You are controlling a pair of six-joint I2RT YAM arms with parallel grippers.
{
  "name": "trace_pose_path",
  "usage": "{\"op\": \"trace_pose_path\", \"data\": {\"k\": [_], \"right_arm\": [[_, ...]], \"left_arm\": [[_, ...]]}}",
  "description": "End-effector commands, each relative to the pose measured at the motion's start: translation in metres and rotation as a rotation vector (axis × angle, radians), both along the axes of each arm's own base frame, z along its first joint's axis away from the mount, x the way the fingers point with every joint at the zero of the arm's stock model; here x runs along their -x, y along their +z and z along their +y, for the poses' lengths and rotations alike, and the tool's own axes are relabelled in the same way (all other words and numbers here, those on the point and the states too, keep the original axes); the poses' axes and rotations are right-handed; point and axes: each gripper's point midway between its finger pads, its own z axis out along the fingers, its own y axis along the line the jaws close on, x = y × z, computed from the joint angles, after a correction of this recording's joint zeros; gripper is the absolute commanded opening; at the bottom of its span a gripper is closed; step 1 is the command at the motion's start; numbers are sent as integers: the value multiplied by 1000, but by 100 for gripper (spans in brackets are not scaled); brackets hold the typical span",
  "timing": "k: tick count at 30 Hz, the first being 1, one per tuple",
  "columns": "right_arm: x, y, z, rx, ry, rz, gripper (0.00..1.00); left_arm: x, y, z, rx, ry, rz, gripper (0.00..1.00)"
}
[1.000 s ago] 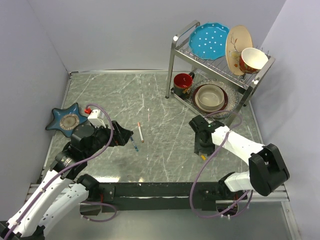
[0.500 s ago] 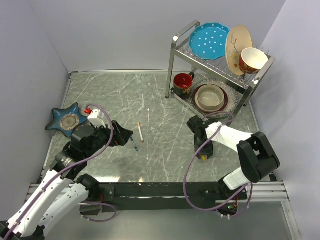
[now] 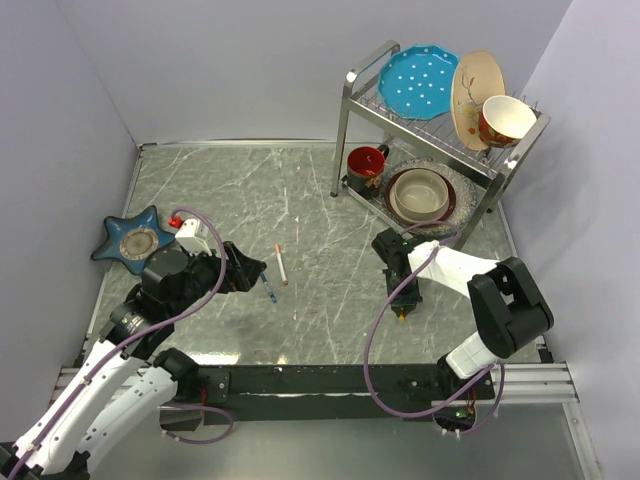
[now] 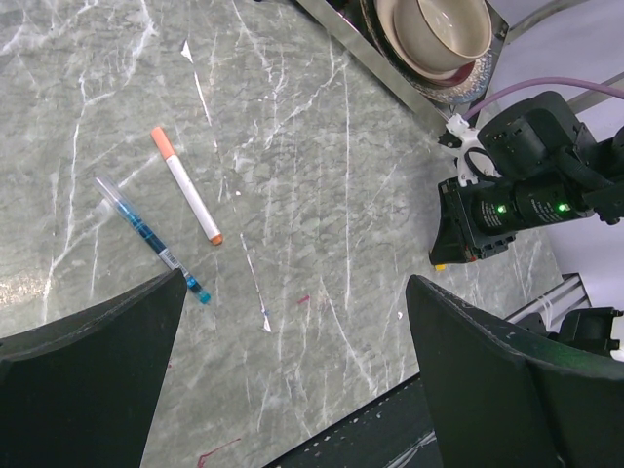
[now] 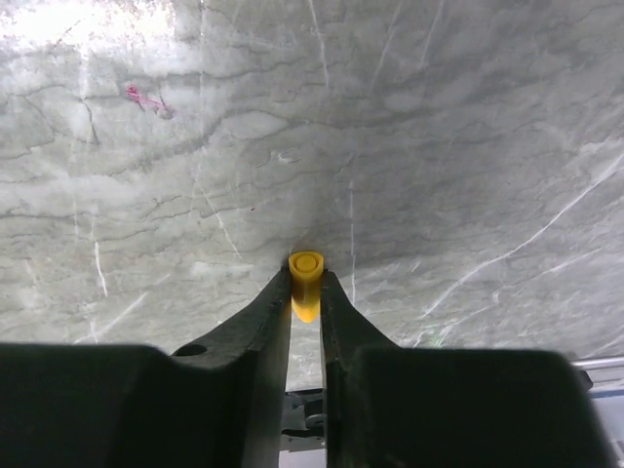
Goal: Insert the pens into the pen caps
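Note:
A white pen with orange at both ends lies mid-table. Beside it lies a blue-teal pen. My left gripper hovers just left of both pens, wide open with nothing between its fingers. A yellow pen cap is pinched between the fingertips of my right gripper, right at the table surface, its closed round end pointing away from the wrist. In the top view the cap is barely visible under the right fingers.
A metal dish rack with plates, a cup, stacked bowls and a red mug stands at the back right. A blue star-shaped dish sits at the left. The black mounting rail runs along the near edge.
My right gripper has narrowed from half open and shut on the yellow cap, its wrist shifting slightly left. The left arm and both pens have not moved.

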Motion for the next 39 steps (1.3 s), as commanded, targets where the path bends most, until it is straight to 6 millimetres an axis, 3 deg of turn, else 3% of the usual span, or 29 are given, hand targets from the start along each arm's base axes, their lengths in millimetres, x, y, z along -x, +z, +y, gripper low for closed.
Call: {"op": "trace_pose_path", "data": {"k": [1, 8, 13, 15, 20, 25, 29, 33, 39], "right_arm": [[-30, 10, 27, -129, -14, -125, 15], [-45, 11, 76, -223, 4, -207, 12], [-51, 14, 108, -220, 72, -226, 11], [-56, 15, 117, -236, 87, -242, 11], [-66, 19, 122, -240, 118, -275, 11], [-83, 31, 130, -242, 160, -325, 11], [-86, 32, 134, -255, 212, -337, 11], [-85, 35, 136, -283, 232, -361, 12], [-81, 45, 144, -368, 267, -398, 13]], "left_arm": [[-3, 8, 1, 4, 4, -43, 99], [-2, 8, 3, 14, 24, -34, 99], [-21, -8, 33, 22, 279, 51, 100], [-29, -17, 57, -27, 428, 81, 99], [-37, -30, 104, -65, 743, 123, 99], [-40, -56, 129, -121, 916, 244, 99], [-39, -64, 161, -170, 1082, 342, 99], [-41, -80, 175, -145, 1143, 417, 99], [-27, -135, 185, -62, 1208, 654, 99]]}}
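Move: The left hand, open and empty, is aimed at the white pen with the yellow tip, about 23 cm to its left, 3 back and 23 below, hidden under the forearm. The star plate is roughly 34 cm left and 20 ahead; the blue pen is 8 straight ahead, the orange-ended pen 16 ahead and 3 right. The right hand already has the yellow cap; from it the white pen lies some 58 cm left and 2 ahead, the blue pen 34 left and 8 ahead, the orange-ended pen 31 left and 16 ahead, all at table level. Keeping its pinch on the yellow cap, the right hand carries it left and forward about 15 cm, low over the table and rising slightly, while the fingertips tilt out forward and left. After a brief wait the left hand sweeps about 19 cm left and sinks 10 towards the white pen, turning counter-clockwise and tipping downward, fingers wide open and touching nothing. ##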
